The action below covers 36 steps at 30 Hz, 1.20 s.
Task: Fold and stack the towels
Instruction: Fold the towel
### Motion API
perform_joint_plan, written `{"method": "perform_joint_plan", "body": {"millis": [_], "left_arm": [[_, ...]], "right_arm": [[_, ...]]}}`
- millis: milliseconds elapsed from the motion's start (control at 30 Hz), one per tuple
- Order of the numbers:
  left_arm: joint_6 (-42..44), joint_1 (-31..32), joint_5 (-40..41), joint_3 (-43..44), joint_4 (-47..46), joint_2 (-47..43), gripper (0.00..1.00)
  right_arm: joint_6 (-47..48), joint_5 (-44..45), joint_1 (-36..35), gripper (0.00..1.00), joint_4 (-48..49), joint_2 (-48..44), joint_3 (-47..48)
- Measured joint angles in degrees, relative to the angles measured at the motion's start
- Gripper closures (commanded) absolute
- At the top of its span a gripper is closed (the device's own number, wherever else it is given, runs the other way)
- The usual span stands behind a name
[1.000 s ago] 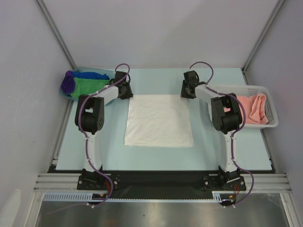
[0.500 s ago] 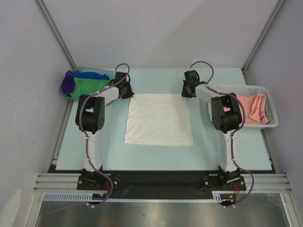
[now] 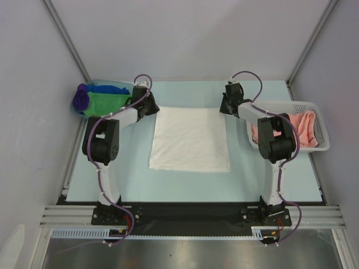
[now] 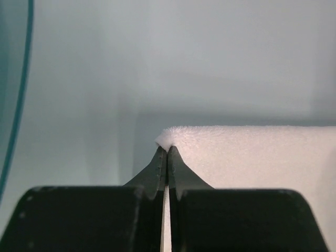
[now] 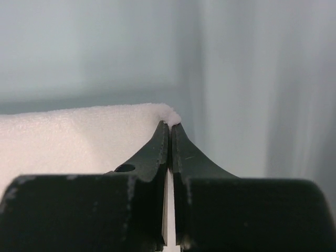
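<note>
A white towel [image 3: 189,140] lies spread flat on the light blue mat. My left gripper [image 3: 153,109] is shut on its far left corner, and my right gripper [image 3: 225,107] is shut on its far right corner. The left wrist view has the left gripper [image 4: 167,150] pinching a small tuft of the white towel [image 4: 252,157]. The right wrist view has the right gripper [image 5: 170,125] pinching the corner of the white towel [image 5: 79,136] the same way. Green [image 3: 104,102], blue [image 3: 112,88] and purple [image 3: 82,96] towels sit far left, and a pink towel [image 3: 300,128] sits right.
The coloured towels sit in a translucent blue tub [image 3: 99,82] at the far left; its curved edge [image 4: 16,105] shows in the left wrist view. The pink towel lies in a white mesh basket [image 3: 323,141] at the right edge. Grey walls enclose the mat [image 3: 129,179].
Both grippers have gone from open to shut on the white towel's far corners. Both arms have risen a little and moved slightly farther and to the right, and the towel's far edge has drawn a little tauter.
</note>
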<state>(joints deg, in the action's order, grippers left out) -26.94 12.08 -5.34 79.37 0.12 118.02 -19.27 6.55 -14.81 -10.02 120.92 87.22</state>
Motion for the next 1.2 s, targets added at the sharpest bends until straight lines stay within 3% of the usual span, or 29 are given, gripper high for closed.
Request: {"method": "perform_joint_plan", "body": {"millis": [500,933,1200], "left_arm": [[-1.77,0.46,-2.21,-17.55,-10.64,-13.07,1.0],[-3.19,3.1,-0.24,-38.6,-17.62,-30.01,1.0],[-2.97,3.17,0.74,-35.43,-16.87,-29.22,1.0]], "right_arm": [[-2.62,-2.01,-0.15,1.0,10.25,-15.45,-18.08],[-4.66,-0.79,-5.64,0.97,14.12,-31.47,-36.13],[-2.97,1.18,-5.53,0.99,13.55,-30.77,-31.45]]}}
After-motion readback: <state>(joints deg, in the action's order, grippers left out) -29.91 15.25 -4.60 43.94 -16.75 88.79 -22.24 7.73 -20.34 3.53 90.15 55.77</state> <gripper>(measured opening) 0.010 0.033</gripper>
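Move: Each hand already pinches a far corner of the white towel, about 4 cm above the table. From the left hand the towel's near-left corner lies some 28 cm back and 2 cm to the left, with the green towel in the blue tub about 21 cm left and 1 cm ahead. From the right hand the near-right corner is roughly 29 cm straight back; the peach towel in the white basket is about 27 cm right and 9 cm back. Keeping their pinch on the far corners, both hands lift the white towel's edge a few centimetres, then draw it back over the rest of the towel by about 13 cm. They then turn forward again by some 2 cm while still rising, the right a little higher than the left, and their fingers tip up by about 10 degrees overall. ##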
